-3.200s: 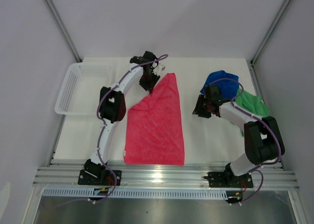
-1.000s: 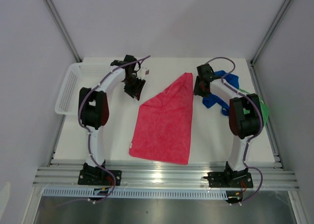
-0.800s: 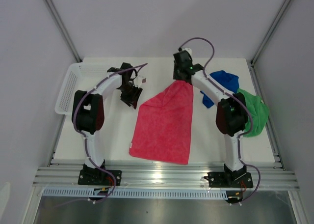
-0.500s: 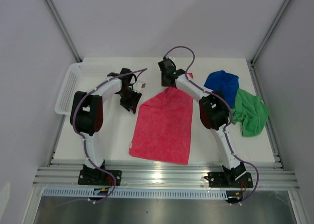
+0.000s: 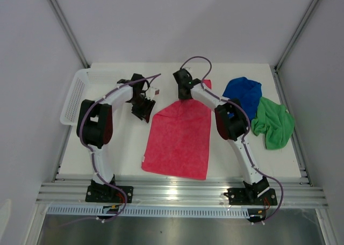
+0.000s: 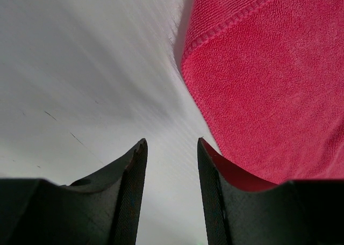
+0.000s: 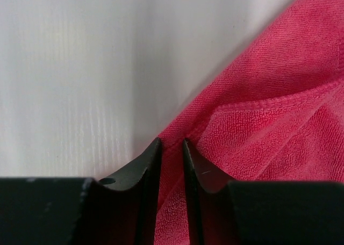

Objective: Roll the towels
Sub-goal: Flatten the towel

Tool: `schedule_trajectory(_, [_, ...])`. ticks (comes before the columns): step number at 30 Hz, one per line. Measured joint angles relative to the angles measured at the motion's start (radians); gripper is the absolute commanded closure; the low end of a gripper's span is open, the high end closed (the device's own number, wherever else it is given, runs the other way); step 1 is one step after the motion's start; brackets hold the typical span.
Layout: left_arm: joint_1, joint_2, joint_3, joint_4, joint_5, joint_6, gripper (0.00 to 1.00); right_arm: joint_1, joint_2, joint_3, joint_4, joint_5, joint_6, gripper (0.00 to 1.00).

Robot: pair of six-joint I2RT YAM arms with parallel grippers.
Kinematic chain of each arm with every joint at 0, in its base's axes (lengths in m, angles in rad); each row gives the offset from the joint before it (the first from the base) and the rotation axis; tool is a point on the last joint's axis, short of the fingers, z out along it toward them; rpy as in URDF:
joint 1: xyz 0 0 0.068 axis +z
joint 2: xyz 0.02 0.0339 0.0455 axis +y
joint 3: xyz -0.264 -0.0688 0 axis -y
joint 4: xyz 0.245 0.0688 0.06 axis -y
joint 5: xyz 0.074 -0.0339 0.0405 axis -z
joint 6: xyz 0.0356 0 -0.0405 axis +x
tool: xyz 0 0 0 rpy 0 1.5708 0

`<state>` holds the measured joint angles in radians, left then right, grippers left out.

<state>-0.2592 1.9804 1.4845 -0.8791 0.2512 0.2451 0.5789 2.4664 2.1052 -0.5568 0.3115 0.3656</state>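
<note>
The pink-red towel (image 5: 180, 137) lies spread in the middle of the table, its far end folded over itself. My right gripper (image 5: 184, 93) sits at that far edge. In the right wrist view its narrow jaws (image 7: 172, 141) are slightly open around a fold of the pink-red towel (image 7: 269, 121). My left gripper (image 5: 144, 109) hovers just left of the towel's upper left corner. In the left wrist view it (image 6: 171, 143) stands open over bare table, the hemmed towel edge (image 6: 269, 84) to its right. The blue towel (image 5: 243, 92) and the green towel (image 5: 274, 124) lie crumpled at the right.
A white mesh basket (image 5: 75, 100) stands at the table's far left edge. Grey walls close in the table on three sides, and a metal rail with the arm bases runs along the near edge.
My right arm swung left from beside the blue towel to the pink-red towel's far edge and its jaws narrowed around it; the pointed tip still sticks out beyond the gripper. The left gripper drifted slightly nearer.
</note>
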Motion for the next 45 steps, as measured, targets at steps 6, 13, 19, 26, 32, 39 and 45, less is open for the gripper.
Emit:
schedule_trajectory(6, [0.0,0.0,0.0,0.002,0.0,0.0,0.54,0.015,-0.026,-0.03,-0.002,0.014,0.001,0.72])
schedule_trajectory(13, [0.0,0.0,0.0,0.002,0.0,0.0,0.54,0.035,-0.05,-0.051,-0.003,0.023,0.008,0.72])
schedule_trajectory(19, [0.001,0.0,0.0,0.003,0.001,0.0,0.54,0.04,-0.05,-0.059,-0.009,0.027,0.018,0.73])
schedule_trajectory(26, [0.001,0.0,0.0,0.003,0.014,0.0,0.54,0.039,-0.05,-0.062,-0.015,0.05,0.026,0.83])
schedule_trajectory(32, [0.001,0.0,0.0,0.003,0.015,0.001,0.54,0.039,-0.05,-0.062,-0.015,0.055,0.027,0.88])
schedule_trajectory(39, [0.004,0.0,0.0,0.003,0.015,0.001,0.54,0.039,-0.05,-0.062,-0.015,0.055,0.031,1.0])
schedule_trajectory(45, [0.005,0.0,0.0,0.003,0.016,0.001,0.54,0.039,-0.052,-0.062,-0.006,0.053,0.039,1.0])
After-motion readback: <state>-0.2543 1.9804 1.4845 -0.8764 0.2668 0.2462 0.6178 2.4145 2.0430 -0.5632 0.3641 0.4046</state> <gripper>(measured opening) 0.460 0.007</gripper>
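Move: The right hand is down at the red towel's far-left folded edge, about 1 cm behind its fingers, level with them sideways and 1 cm below. The towel's far corner stands some 7 cm ahead and 10 cm to the right, the blue towel about 24 cm to the right with no forward offset. From the left hand, that edge is roughly 9 cm ahead, 15 cm to the right and 3 cm lower. The right hand eases back about 2 cm along the red towel's folded edge, then shuts its part-open fingers there. ##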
